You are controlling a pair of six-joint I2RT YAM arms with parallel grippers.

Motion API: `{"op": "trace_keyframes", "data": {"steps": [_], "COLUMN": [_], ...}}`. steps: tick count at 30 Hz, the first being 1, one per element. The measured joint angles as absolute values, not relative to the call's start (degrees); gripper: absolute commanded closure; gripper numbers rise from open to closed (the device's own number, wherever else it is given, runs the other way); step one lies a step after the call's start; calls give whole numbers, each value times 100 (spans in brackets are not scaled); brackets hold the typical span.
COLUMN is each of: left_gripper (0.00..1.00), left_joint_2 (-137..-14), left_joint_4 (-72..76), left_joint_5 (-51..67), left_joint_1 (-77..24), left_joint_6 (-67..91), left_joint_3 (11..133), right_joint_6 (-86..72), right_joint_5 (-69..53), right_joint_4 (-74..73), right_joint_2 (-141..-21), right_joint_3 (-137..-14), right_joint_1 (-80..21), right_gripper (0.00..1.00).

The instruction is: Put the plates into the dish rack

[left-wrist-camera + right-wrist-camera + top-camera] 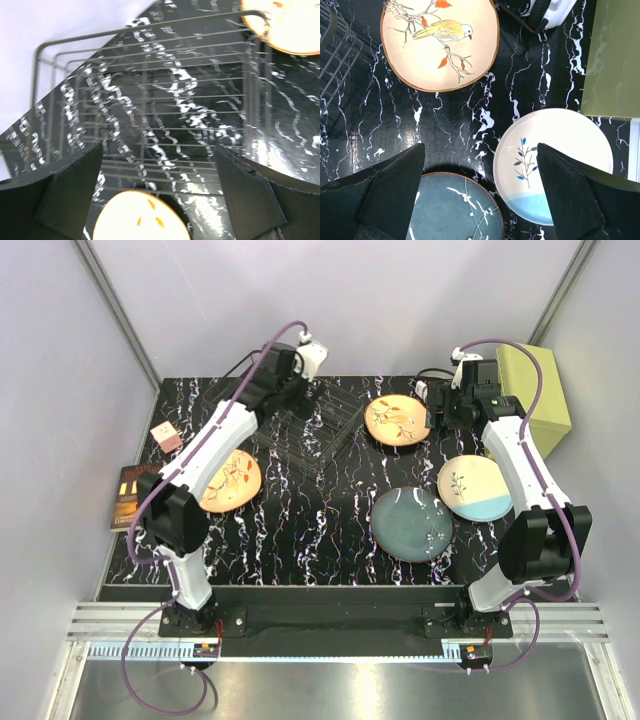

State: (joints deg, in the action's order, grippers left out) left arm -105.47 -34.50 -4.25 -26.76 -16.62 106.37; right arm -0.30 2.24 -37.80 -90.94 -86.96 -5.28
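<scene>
Four plates lie flat on the black marbled table: an orange one at the left, an orange bird-pattern one at the back, a teal one and a cream one with a blue segment. The black wire dish rack stands between the two orange plates, with nothing in it. My left gripper hovers over the rack's back, open, nothing between its fingers. My right gripper hangs open beside the bird plate, above the teal and cream plates.
A yellow-green box stands at the back right, close to my right arm. A small pink box and a dark booklet lie at the table's left edge. Grey walls close in on both sides.
</scene>
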Motion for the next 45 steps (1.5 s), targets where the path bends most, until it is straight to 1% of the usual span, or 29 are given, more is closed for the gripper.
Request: {"op": "trace_keyframes", "data": {"steps": [3,6,8,10,12,18,22,30,32,36,40,41,43,44,45], "left_gripper": [1,1,5,11,13,13,19,25,28,39,45,56,68,81,85], "left_joint_2": [-10792,-11290,-11605,-11793,-11920,-12009,-12009,-12009,-12011,-12031,-12147,-12167,-12189,-12189,-12189], "left_joint_4": [-3452,-3531,-3610,-3717,-3804,-3791,-3697,-3566,-3562,-3544,-3542,-3544,-3542,-3548,-3546], "left_joint_5": [-475,-489,-478,-478,-482,-460,-443,-183,-89,123,226,259,333,419,486], "left_joint_1": [-2952,-3249,-3409,-3494,-3509,-3444,-3430,-3369,-3367,-3361,-3361,-3361,-3345,-3341,-3343], "left_joint_6": [-1678,-1675,-1675,-1675,-1673,-1673,-1680,-1653,-1645,-1608,-1586,-1588,-1579,-1579,-1581], "left_joint_3": [10709,10914,11002,11013,11013,11013,10986,10910,10895,10831,10772,10735,10661,10617,10578], "right_joint_6": [-30,132,362,550,624,635,633,650,679,733,786,797,797,795,792], "right_joint_5": [340,384,370,353,290,-156,-281,-410,-414,-416,-416,-414,-405,-403,-401], "right_joint_4": [-3776,-3780,-3721,-3706,-3684,-3653,-3616,-3638,-3638,-3645,-3651,-3660,-3664,-3662,-3664], "right_joint_2": [-9113,-9253,-9341,-9402,-9461,-9673,-9717,-9832,-9918,-10057,-10154,-10173,-10232,-10259,-10289], "right_joint_3": [-8705,-8853,-8888,-8888,-8888,-8945,-8947,-9061,-9183,-9365,-9470,-9485,-9526,-9533,-9537], "right_joint_1": [-526,-526,-526,-526,-526,-528,-526,-526,-528,-526,-526,-526,-526,-526,-526], "right_gripper": [0,0,0,0,0,0,0,0,0,0,0,0,0,0,1]}}
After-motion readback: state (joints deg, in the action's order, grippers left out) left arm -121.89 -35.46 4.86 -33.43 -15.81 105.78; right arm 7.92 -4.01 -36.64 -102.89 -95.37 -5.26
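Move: Below the left hand and to its right lies the dish rack's right side, about 9 cm right, 3 cm back and 16 cm down; the orange-flowered plate is some 15 cm left and 8 cm back. For the right hand, the bird plate sits roughly 11 cm ahead, 6 cm left and 21 cm below; the headphones stand about 16 cm ahead, 3 cm right, and the blue-leaf plate 4 cm back, 10 cm right. Swinging about 8 cm right while dropping steeply, the left hand reaches the rack's right side, nearly pauses, then sinks again and eases back, some 15 cm down in all. Its fingers tip downward and narrow from wide open to about a third, straddling the side wire. The right hand, wide open, goes about 5 cm forward and slightly down and left towards the bird plate, turning 10 degrees counter-clockwise. ##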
